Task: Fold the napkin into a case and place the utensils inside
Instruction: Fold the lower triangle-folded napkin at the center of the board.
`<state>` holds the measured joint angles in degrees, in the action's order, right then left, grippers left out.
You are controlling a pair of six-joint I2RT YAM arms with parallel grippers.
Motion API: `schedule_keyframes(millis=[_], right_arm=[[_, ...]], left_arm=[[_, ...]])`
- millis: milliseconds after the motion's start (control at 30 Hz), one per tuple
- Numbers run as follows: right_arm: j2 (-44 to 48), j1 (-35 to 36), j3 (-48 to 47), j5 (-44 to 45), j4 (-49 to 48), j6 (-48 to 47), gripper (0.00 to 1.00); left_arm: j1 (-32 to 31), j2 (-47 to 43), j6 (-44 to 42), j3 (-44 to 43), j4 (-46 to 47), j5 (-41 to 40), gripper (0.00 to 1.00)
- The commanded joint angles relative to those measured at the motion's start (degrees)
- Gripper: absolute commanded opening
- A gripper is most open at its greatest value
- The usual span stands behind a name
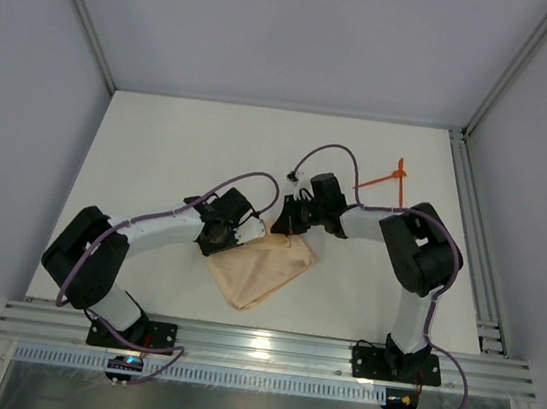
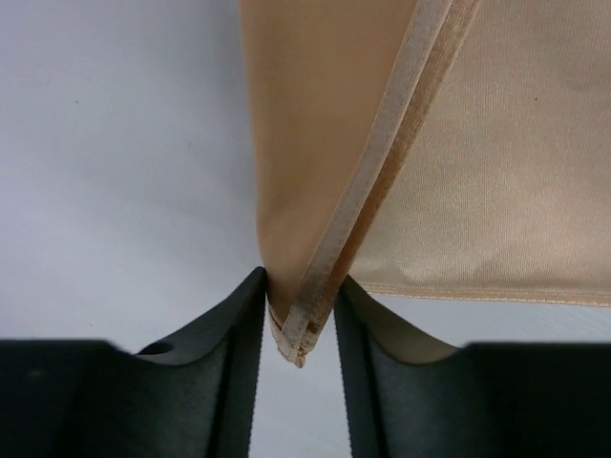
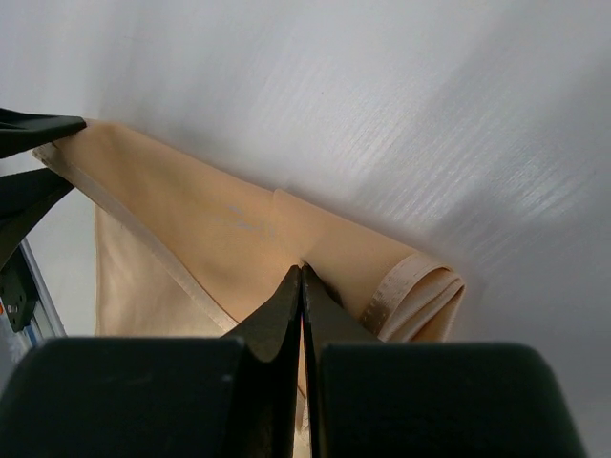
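The peach napkin (image 1: pixel 263 269) lies partly folded on the white table between the arms. My left gripper (image 1: pixel 247 229) sits at its upper left corner. In the left wrist view that hemmed corner (image 2: pixel 304 329) hangs loose between the parted fingers of my left gripper (image 2: pixel 299 279), with a gap still showing. My right gripper (image 1: pixel 284 224) is at the napkin's upper edge. In its wrist view my right gripper (image 3: pixel 303 269) is shut on a fold of the napkin (image 3: pixel 220 224). The thin orange-red utensils (image 1: pixel 385 181) lie behind the right arm and are too thin to tell apart.
A metal rail (image 1: pixel 474 231) runs along the table's right side, and another rail (image 1: pixel 265 348) crosses the near edge at the arm bases. White walls close in the left, right and back. Purple cables loop over both arms.
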<state>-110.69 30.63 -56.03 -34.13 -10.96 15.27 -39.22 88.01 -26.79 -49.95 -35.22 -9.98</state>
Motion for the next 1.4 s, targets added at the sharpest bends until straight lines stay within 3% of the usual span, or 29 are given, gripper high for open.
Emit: schedule_keyframes(millis=[0,67,167,200,367,533,800,1367], right_arm=[[0.39,-0.22,2.15,5.57,3.67,-0.59,0.03],[1.09,-0.22,2.07,5.57,3.40,0.02,0.03],[4.07,-0.22,1.45,6.79,4.71,0.47,0.04],[5.04,-0.22,1.19,7.58,5.33,0.55,0.07],[12.42,-0.22,1.36,12.94,9.02,1.87,0.23],[17.87,-0.22,2.50,14.18,10.25,3.71,0.29],[21.40,-0.13,5.93,18.84,15.01,3.98,0.43],[17.44,1.01,10.59,19.98,11.58,7.32,0.44]], left_arm=[[0.11,-1.52,1.21,0.64,2.62,1.18,0.32],[-0.06,-1.61,1.12,1.08,2.53,1.54,0.24],[0.02,-2.31,0.68,1.26,2.96,0.75,0.02],[-0.06,-2.40,0.25,1.09,3.58,0.31,0.00],[-2.87,-2.14,-2.48,-0.58,4.02,-4.60,0.00],[-7.18,-1.09,-4.68,0.03,4.99,-8.92,0.00],[-8.94,-1.08,-2.66,-0.93,3.67,-10.58,0.00],[-11.49,-0.64,0.15,-3.04,0.86,-11.38,0.00]])
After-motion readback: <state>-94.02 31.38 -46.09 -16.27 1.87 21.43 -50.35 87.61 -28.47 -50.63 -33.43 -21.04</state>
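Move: The rolled right-hand end of the napkin's upper fold is the right hand's target, about 4 cm to its right and 2 cm back, level with its shut fingertips, which rest on the folded edge. The napkin's outer right corner is some 8 cm right and 6 cm back of that hand. The left hand already has the fold's left end between its open fingers; the napkin's near tip lies about 13 cm back and 8 cm right of the left hand. Up off the folded edge by nearly 8 cm and to the right goes the right hand, opening to about half; it then sinks while easing right and back, turning some 15 degrees clockwise, until its fingers straddle the rolled end. Meanwhile the left hand shuts, pinching the left end, and draws it about 3 cm right and slightly up. ##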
